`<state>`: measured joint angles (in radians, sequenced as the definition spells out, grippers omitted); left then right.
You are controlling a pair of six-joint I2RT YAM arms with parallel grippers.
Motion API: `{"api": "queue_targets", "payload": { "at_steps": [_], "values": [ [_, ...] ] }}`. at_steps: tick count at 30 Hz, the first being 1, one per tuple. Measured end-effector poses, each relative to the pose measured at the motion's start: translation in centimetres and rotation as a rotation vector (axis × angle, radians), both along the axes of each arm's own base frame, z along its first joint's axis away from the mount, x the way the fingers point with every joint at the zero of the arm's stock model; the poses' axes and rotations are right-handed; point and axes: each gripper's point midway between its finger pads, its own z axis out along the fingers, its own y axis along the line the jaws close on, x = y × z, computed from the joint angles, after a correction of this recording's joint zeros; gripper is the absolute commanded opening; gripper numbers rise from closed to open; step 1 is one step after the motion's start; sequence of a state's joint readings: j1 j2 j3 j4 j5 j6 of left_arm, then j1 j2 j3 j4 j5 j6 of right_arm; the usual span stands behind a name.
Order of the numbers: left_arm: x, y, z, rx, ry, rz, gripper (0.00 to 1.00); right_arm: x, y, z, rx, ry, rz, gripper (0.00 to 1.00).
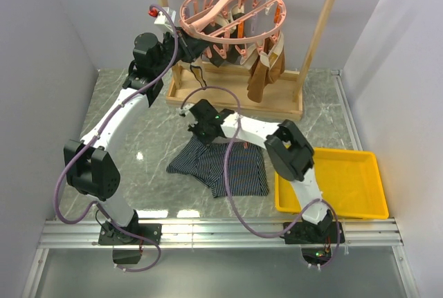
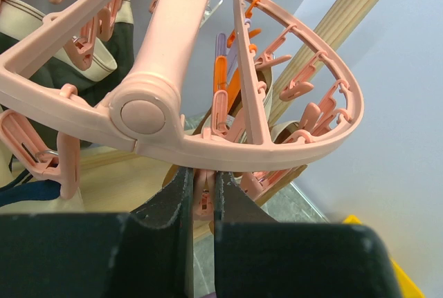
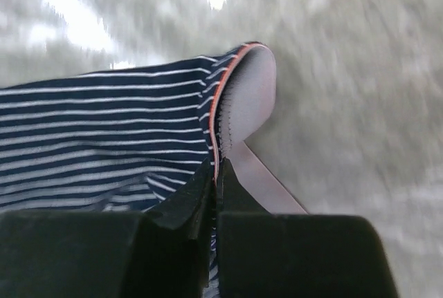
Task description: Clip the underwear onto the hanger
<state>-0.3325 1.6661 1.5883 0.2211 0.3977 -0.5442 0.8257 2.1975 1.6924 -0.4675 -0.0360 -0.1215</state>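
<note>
The navy striped underwear point(image 1: 225, 166) lies flat on the marble table in front of the wooden rack. My right gripper point(image 1: 201, 129) is shut on its waistband edge point(image 3: 220, 122) on the garment's far side, left of centre, low over the table. The round pink hanger point(image 1: 232, 11) hangs from the rack's top bar with several pegs below. My left gripper point(image 1: 181, 41) is raised at the ring's left rim and is shut on a pink peg point(image 2: 201, 194) just under the ring point(image 2: 228, 147).
A wooden rack point(image 1: 235, 101) stands at the back; tan and dark garments point(image 1: 266, 70) hang from the hanger. A yellow tray point(image 1: 332, 184) sits at the right front. Grey walls close in both sides.
</note>
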Motion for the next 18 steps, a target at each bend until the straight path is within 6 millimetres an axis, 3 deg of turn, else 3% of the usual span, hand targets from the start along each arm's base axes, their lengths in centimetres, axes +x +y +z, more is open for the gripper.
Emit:
{"api": "queue_targets", "payload": {
  "at_steps": [6,18],
  "values": [
    [0.1,0.1,-0.1,0.001,0.002,0.001,0.0,-0.3,-1.9,4.3,0.08,-0.109,-0.017,0.0],
    [0.1,0.3,-0.3,0.002,0.007,0.003,0.0,3.6,-4.5,15.6,0.31,-0.41,-0.018,0.0]
  ]
}}
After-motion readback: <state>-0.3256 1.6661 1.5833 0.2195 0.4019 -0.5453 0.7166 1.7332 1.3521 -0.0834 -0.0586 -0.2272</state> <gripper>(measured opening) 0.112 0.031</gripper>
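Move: The clip to be loaded is on the pink hanger, between the left hand's fingertips. From the right hand it lies about 11 cm ahead, straight in line sideways and some 37 cm up. The hanger ring's centre is roughly 20 cm ahead, 9 cm right and 42 cm up. The wooden rack base stands about 18 cm ahead and 12 cm right, at table level. The spread underwear's middle is some 9 cm back and 7 cm right, just below. Still pinching the waistband corner of the underwear, the right hand keeps its fingers shut and hoists the corner roughly 16 cm off the table towards the hanger clip. It drifts about 5 cm right and a little forward, the fingers swinging up some 30 degrees from their downward slant. The left hand keeps the clip in place, practically still. ##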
